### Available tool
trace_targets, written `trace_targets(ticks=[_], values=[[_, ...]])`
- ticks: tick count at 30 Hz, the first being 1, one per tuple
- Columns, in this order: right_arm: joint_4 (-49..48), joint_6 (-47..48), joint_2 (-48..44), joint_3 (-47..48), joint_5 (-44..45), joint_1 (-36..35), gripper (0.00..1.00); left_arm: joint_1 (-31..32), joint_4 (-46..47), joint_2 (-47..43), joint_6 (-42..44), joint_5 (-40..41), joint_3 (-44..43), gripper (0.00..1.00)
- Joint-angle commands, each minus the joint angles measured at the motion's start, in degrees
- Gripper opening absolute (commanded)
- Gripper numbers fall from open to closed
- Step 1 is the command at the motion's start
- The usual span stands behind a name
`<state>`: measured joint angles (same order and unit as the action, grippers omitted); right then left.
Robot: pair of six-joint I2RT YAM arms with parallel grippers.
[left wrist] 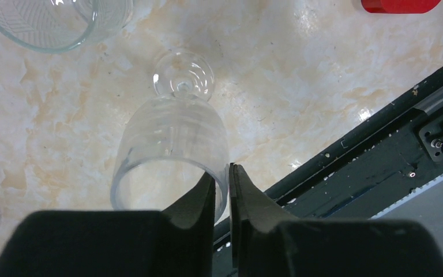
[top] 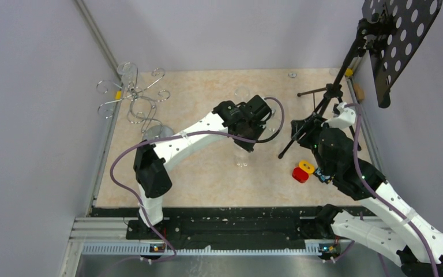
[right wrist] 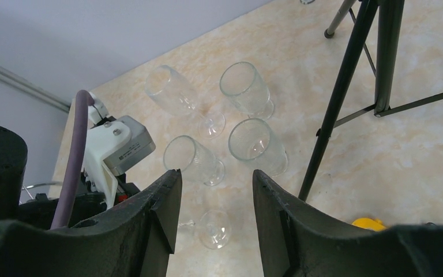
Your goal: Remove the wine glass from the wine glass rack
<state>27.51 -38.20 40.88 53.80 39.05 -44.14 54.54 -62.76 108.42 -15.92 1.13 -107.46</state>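
Note:
The chrome wine glass rack (top: 131,97) stands at the table's far left, and a clear glass (top: 128,71) hangs on its far side. My left gripper (top: 243,145) is over the table's middle, far from the rack. In the left wrist view it (left wrist: 223,184) is shut on the rim of a wine glass (left wrist: 173,138), one finger inside the bowl and one outside. The glass is upright with its foot (left wrist: 183,75) at or just above the tabletop. My right gripper (right wrist: 216,196) is open and empty by the tripod.
Several other glasses (right wrist: 248,89) stand on the marble tabletop (top: 202,179) beyond the held one. A black tripod music stand (top: 329,92) is at the right rear. A red and yellow block (top: 303,171) lies near my right arm. The black rail (left wrist: 346,173) runs along the near edge.

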Motion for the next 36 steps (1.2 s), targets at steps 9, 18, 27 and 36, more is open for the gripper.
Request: trace_targets(ticks=[9, 18, 27, 36], values=[[-0.71, -0.61, -0.44, 1.48, -0.91, -0.51, 0.50, -0.26, 1.63, -5.05, 0.57, 6.22, -4.23, 0.50], [-1.79, -0.53, -0.45, 1.31, -1.46, -0.46, 0.50, -3.09, 4.46, -16.66, 2.55, 8.33, -5.00, 0.93], [-2.53, -0.47, -0.10, 1.19, -2.41, -0.51, 0.50, -22.12, 10.76, -26.95, 0.35, 6.77, -5.24, 0.93], [-3.86, -0.73, -0.01, 0.29, -2.95, -0.51, 0.50, -41.52, 14.83, -32.09, -4.21, 3.38, -8.39, 0.90]])
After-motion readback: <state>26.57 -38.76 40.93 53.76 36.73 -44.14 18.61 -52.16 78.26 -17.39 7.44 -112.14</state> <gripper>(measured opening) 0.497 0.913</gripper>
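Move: The standing wine glass has its rim at the left fingertips; its middle lies about 2 cm ahead, 2 cm left and 8 cm below. A short goblet stands roughly 12 cm ahead, 2 cm left and 11 cm lower, another 12 cm ahead and 10 cm right at the same depth. The rack rises some 36 cm to the left and 11 cm ahead. From the right hand the wine glass is about 17 cm left, 1 cm ahead and 22 cm below. Keep opening the left gripper, from barely parted to almost fully wide, to let go of the wine glass's rim, easing forward a centimetre or two, then lifting clear. Once above the rim, sweep up and left towards the rack, also forward, ending about 26 cm higher, 25 cm left and 10 cm forward, while tipping the fingers up and turning the wrist some 40 degrees counter-clockwise. ##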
